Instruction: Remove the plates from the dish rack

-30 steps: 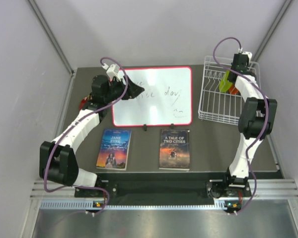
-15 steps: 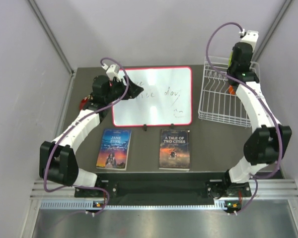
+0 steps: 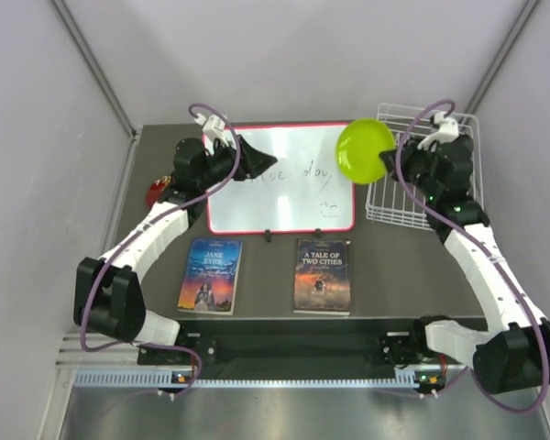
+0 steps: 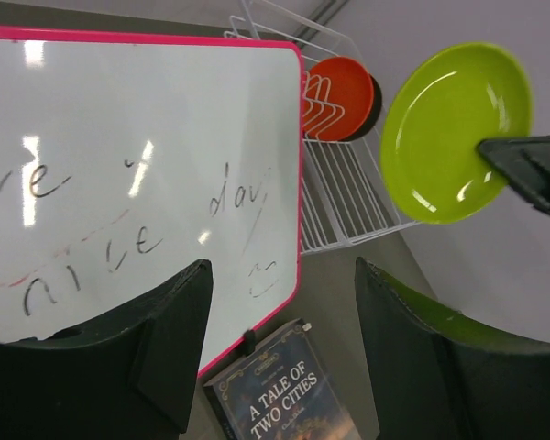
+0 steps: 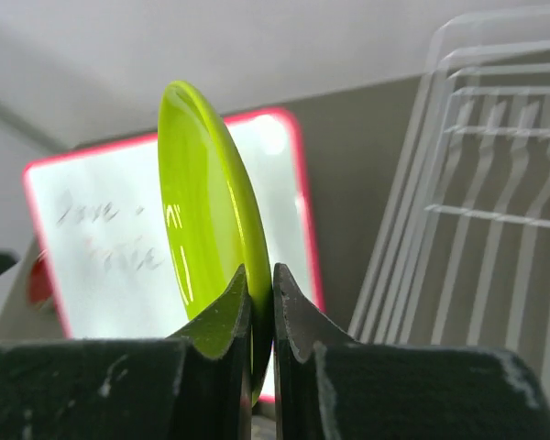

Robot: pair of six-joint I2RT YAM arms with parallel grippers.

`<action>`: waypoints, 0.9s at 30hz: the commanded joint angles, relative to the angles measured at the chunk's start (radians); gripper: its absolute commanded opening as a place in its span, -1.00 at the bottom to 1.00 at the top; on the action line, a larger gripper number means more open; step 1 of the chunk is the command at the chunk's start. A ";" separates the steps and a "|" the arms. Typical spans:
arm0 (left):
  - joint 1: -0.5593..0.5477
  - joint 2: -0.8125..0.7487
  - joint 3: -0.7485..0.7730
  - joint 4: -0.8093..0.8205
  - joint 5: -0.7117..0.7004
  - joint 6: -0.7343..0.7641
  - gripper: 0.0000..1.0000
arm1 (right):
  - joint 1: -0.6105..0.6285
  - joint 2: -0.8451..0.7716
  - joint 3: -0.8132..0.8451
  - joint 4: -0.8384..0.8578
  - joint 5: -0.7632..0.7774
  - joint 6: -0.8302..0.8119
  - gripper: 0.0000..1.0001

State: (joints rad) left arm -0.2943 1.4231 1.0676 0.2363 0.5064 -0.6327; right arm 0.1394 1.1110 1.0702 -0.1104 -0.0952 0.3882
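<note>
My right gripper is shut on the rim of the lime green plate, holding it on edge in the air over the whiteboard's right corner, just left of the white wire dish rack. An orange plate stands between the rack's prongs, with a dark plate right behind it. A red plate lies on the table at the far left. My left gripper hangs open and empty above the whiteboard's left part.
The red-framed whiteboard with handwriting lies in the middle at the back. Two books lie in front of it: Jane Eyre and A Tale of Two Cities. Grey walls close in the table on three sides.
The right arm lifted the green plate out of the rack and swung it left, toward the whiteboard. The left gripper shifted slightly right, and its jaws spread a little wider.
</note>
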 commanded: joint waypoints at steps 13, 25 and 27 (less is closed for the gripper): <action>-0.164 0.039 -0.173 0.319 0.024 -0.107 0.36 | 0.226 -0.077 -0.288 0.322 -0.250 0.294 -1.00; -0.193 0.027 -0.222 0.386 0.003 -0.134 -0.71 | 0.252 -0.034 -0.365 0.469 -0.339 0.396 -1.00; -0.193 0.028 -0.224 0.390 0.006 -0.130 -1.00 | 0.255 -0.014 -0.365 0.488 -0.360 0.406 -1.00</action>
State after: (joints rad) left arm -0.4877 1.4727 0.8566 0.5518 0.5323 -0.7750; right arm 0.3710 1.0805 0.6933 0.2249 -0.3630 0.7399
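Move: Above the near half of the whiteboard, the open left hand has the green plate's middle about 26 cm to its right, 2 cm farther out and 4 cm higher. The right hand already holds that plate, its middle some 6 cm left of the pads and 2 cm ahead; the left gripper waits about 32 cm to the left, level in reach and 4 cm lower. From the right hand the dish rack lies roughly 18 cm right, 4 cm ahead and 27 cm below. The whiteboard's middle is about 3 cm right of the left hand, 5 cm ahead and 28 cm below. Carrying the green plate away from the rack, the right hand swings about 13 cm left towards the left gripper, also sinking and drawing back, and turns some 25 degrees counter-clockwise with its grip kept. The left hand comes to meet it, going right and back and dipping, with a slight clockwise turn, then shuts its fingers at the end to pinch the plate's left rim. ##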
